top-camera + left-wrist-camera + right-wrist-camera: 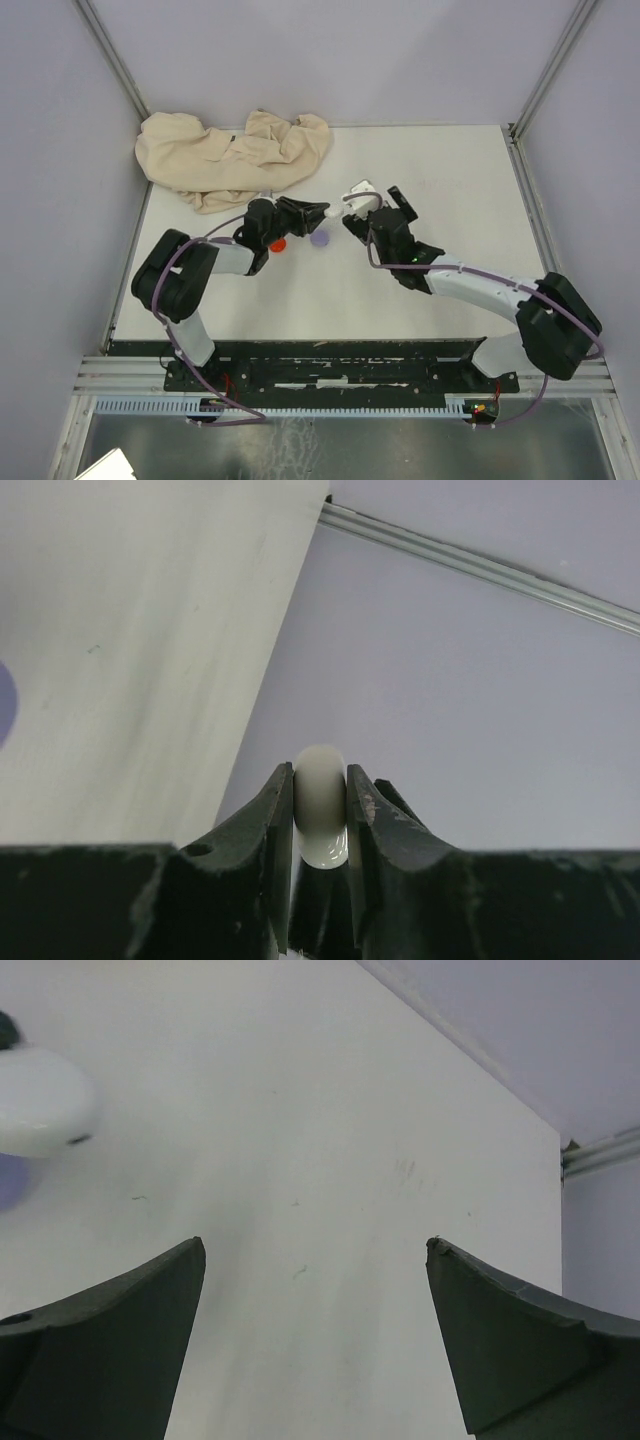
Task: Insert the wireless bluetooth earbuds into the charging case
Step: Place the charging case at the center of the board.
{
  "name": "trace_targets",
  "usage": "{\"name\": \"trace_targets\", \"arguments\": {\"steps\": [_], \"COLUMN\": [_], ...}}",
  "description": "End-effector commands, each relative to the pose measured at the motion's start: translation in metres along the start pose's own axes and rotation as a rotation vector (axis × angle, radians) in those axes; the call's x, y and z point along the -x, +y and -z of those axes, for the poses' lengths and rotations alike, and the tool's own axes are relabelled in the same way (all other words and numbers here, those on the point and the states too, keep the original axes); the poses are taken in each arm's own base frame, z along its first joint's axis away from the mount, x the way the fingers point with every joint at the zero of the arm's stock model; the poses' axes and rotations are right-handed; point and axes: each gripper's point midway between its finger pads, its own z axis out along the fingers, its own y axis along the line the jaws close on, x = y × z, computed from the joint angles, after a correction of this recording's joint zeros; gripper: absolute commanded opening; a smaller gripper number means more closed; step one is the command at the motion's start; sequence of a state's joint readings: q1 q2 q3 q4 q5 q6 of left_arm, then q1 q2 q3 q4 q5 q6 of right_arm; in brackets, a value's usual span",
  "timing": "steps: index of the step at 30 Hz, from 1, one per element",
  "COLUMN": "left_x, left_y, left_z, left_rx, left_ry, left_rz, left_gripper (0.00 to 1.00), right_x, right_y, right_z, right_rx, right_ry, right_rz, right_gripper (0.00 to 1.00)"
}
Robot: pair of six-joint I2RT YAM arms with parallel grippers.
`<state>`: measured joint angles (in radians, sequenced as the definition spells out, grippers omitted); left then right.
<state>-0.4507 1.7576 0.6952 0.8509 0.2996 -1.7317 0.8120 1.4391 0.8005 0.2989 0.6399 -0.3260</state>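
My left gripper (320, 213) is shut on a small white rounded piece (321, 805), held off the table; I cannot tell whether it is an earbud or a disc. My right gripper (378, 208) is open and empty, its fingertips (190, 1260) wide apart over bare table. The held white piece is just past the right gripper's left finger and also shows at the left edge of the right wrist view (35, 1100). A pale purple disc (318, 239) and a red disc (278, 243) lie below the left gripper. No stemmed earbuds are clearly visible.
A crumpled beige cloth (232, 155) lies at the back left of the white table (450, 180). Grey walls and metal frame rails (540, 80) enclose the table. The two grippers sit close together near the table's middle.
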Motion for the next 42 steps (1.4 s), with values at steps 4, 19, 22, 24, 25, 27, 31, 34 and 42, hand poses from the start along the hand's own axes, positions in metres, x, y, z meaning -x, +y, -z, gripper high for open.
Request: {"name": "trace_targets", "arguments": {"steps": [4,19,22,24,25,27,31,34,42], "left_x": [0.01,0.032,0.034,0.036,0.038,0.04,0.042,0.044,0.045], "left_y": [0.011,0.074,0.085,0.089,0.092,0.094,0.105,0.113,0.125], "left_z": [0.016,0.082,0.083,0.084,0.085,0.085,0.085,0.086,0.087], "left_rx": [0.117,0.368,0.371,0.372,0.381,0.372,0.382,0.397,0.415], "left_ry": [0.017,-0.114,-0.119,-0.125,-0.13,-0.138,-0.139,-0.138,-0.125], "left_rz": [-0.361,-0.562,-0.56,-0.576,-0.581,-0.596,-0.607,-0.611,-0.617], "left_gripper": [0.03,0.03,0.03,0.03,0.03,0.03,0.03,0.03,0.26], "right_x": [-0.009,-0.002,-0.003,-0.003,-0.004,-0.005,-0.006,-0.005,-0.001], "right_y": [-0.048,-0.033,-0.032,-0.032,-0.032,-0.032,-0.031,-0.03,-0.028], "right_z": [0.017,0.0,-0.002,-0.002,-0.003,-0.003,-0.004,-0.005,-0.008], "right_rx": [-0.06,0.017,0.029,0.032,0.033,0.036,0.049,0.064,0.105], "right_ry": [0.098,0.153,0.158,0.158,0.16,0.161,0.163,0.164,0.168], "right_rz": [-0.3,-0.362,-0.37,-0.379,-0.381,-0.385,-0.396,-0.407,-0.449], "right_gripper": [0.99,1.0,1.0,1.0,1.0,0.99,1.0,1.0,1.0]}}
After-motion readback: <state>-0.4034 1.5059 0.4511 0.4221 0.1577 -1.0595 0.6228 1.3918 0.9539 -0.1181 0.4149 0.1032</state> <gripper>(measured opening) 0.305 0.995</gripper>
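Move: My left hand already holds the white charging case. The bare patch of board it goes to lies about 7 cm back, 8 cm to the left and some 12 cm below. The purple case sits nearly under this hand, about 3 cm left; the red case is some 12 cm left and 1 cm back, the black one 8 cm left and 6 cm ahead. From my empty right hand that patch lies about 17 cm left, 5 cm back and 15 cm down. Keeping my pinch on the white charging case, I carry it with my left hand down about 11 cm, left and back, to the open board on the near side of the red and purple cases, rolling the wrist some 40 degrees so the fingertips point more steeply down. Meanwhile my right hand, open and empty, backs off about 5 cm to the right, then eases slightly back left and tips downward. ##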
